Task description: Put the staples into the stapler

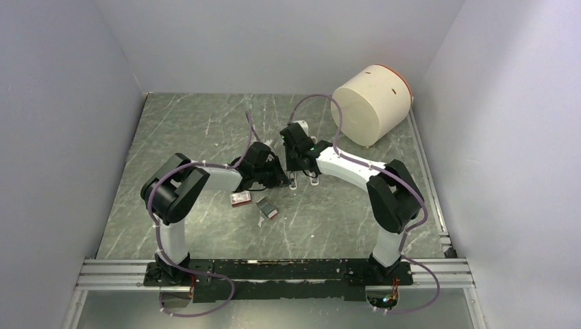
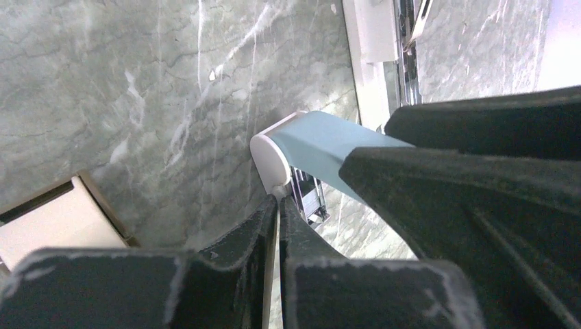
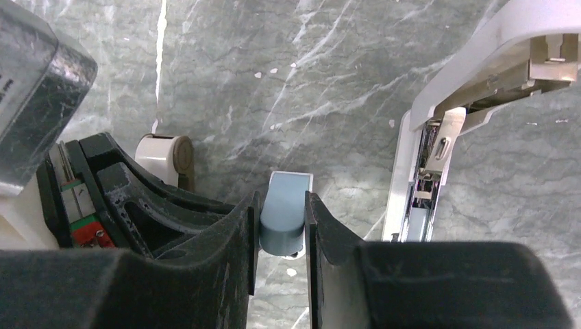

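The white stapler [image 1: 314,180] stands open at mid-table between my two grippers. In the right wrist view its blue-grey cover [image 3: 284,216] is clamped between my right gripper [image 3: 282,205], and a second stapler's white arm with the bare metal magazine [image 3: 428,185] rises to the right. My left gripper [image 2: 279,205] is shut, its tips against the white rounded end of the stapler [image 2: 268,157]. A thin pale sliver shows in the seam between the fingers and I cannot tell what it is. The staples [image 1: 267,208], a grey block with a red end, lie on the table just in front of both grippers.
A little red box [image 1: 240,199] lies beside the staples, and shows open at the left wrist view's lower left [image 2: 55,223]. A big cream cylinder [image 1: 372,103] lies on its side at the back right. Grey walls close in on three sides, and a metal rail [image 1: 274,271] runs along the near edge.
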Available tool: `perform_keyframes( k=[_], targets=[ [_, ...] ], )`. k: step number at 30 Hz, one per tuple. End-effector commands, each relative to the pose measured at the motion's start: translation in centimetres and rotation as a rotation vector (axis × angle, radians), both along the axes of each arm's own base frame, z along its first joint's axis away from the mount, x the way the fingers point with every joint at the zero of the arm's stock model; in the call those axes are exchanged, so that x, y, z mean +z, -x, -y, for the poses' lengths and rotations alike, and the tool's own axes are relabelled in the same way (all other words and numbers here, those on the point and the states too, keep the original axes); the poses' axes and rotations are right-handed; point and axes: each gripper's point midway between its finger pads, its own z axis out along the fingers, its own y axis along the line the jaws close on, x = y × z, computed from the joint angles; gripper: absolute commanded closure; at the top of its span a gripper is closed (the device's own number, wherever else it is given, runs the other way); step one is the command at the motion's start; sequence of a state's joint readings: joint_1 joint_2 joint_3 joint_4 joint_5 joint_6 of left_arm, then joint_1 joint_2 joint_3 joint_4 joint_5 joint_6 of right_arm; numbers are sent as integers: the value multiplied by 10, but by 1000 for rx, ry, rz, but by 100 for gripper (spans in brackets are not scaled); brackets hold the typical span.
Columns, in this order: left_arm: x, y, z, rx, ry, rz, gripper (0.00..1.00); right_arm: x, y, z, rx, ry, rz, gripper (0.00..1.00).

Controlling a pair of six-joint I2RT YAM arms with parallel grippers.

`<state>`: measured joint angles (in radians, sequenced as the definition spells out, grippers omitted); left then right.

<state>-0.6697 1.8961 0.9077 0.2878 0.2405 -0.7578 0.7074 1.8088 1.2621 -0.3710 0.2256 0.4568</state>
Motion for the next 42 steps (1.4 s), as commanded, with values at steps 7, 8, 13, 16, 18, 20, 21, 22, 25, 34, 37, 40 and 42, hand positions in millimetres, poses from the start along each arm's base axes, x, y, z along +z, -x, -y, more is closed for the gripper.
perform_keyframes(
  k=[7,8,13,16,18,20,21,22,25,34,37,40,42],
  targets=[
    [-51,11,-38,62,-218,-65,91,-7,23,2,-23,51,-33,79],
    [-52,11,-38,61,-218,-66,91,-8,23,3,-31,64,-31,79],
    [-51,12,-38,58,-214,-65,92,-11,29,3,-38,64,-30,80],
    [-50,14,-35,49,-200,-70,93,-13,31,5,-45,57,-20,80],
    [-50,14,-35,47,-195,-68,92,-14,32,6,-49,45,-9,80],
    [-50,14,-35,46,-198,-66,92,-16,32,6,-49,32,4,79],
    [-50,14,-35,44,-200,-67,92,-18,33,6,-48,28,7,79],
    [-50,14,-35,44,-198,-66,92,-19,34,6,-46,27,8,79],
    [-46,13,-35,47,-189,-58,92,-26,37,6,-35,27,4,79],
    [-22,11,-28,48,-135,-28,91,-50,47,13,-26,64,-43,78],
    [-8,8,-25,39,-115,0,91,-58,52,14,-22,71,-65,78],
    [2,7,-22,25,-105,15,91,-67,55,16,-18,84,-87,79],
    [8,7,-21,19,-92,29,91,-73,57,16,-17,95,-106,79]
  ],
)
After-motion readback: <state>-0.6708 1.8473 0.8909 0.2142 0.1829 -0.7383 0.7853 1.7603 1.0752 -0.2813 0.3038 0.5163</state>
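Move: The right hand still grips the raised blue lid of the stapler. Its white base lies roughly 2 cm back from and 5 cm below that hand, no distance sideways. The left fingertips are at the base's left side, its middle about 2 cm ahead and 1 cm to their right at about their height. An open white stapler stands some 6 cm to the right of the base and 3 cm farther out, and a cream-brown stapler about 7 cm to its left and 3 cm farther out. Keeping its pinch on the blue lid, the right hand swings it over onto the base, first drawing back about 4 cm, then curving down some 3 cm and easing lower at the end. The nearly shut left fingertips stay low against the base's left side through most of this, then come away about 1.5 cm to the left without opening. ##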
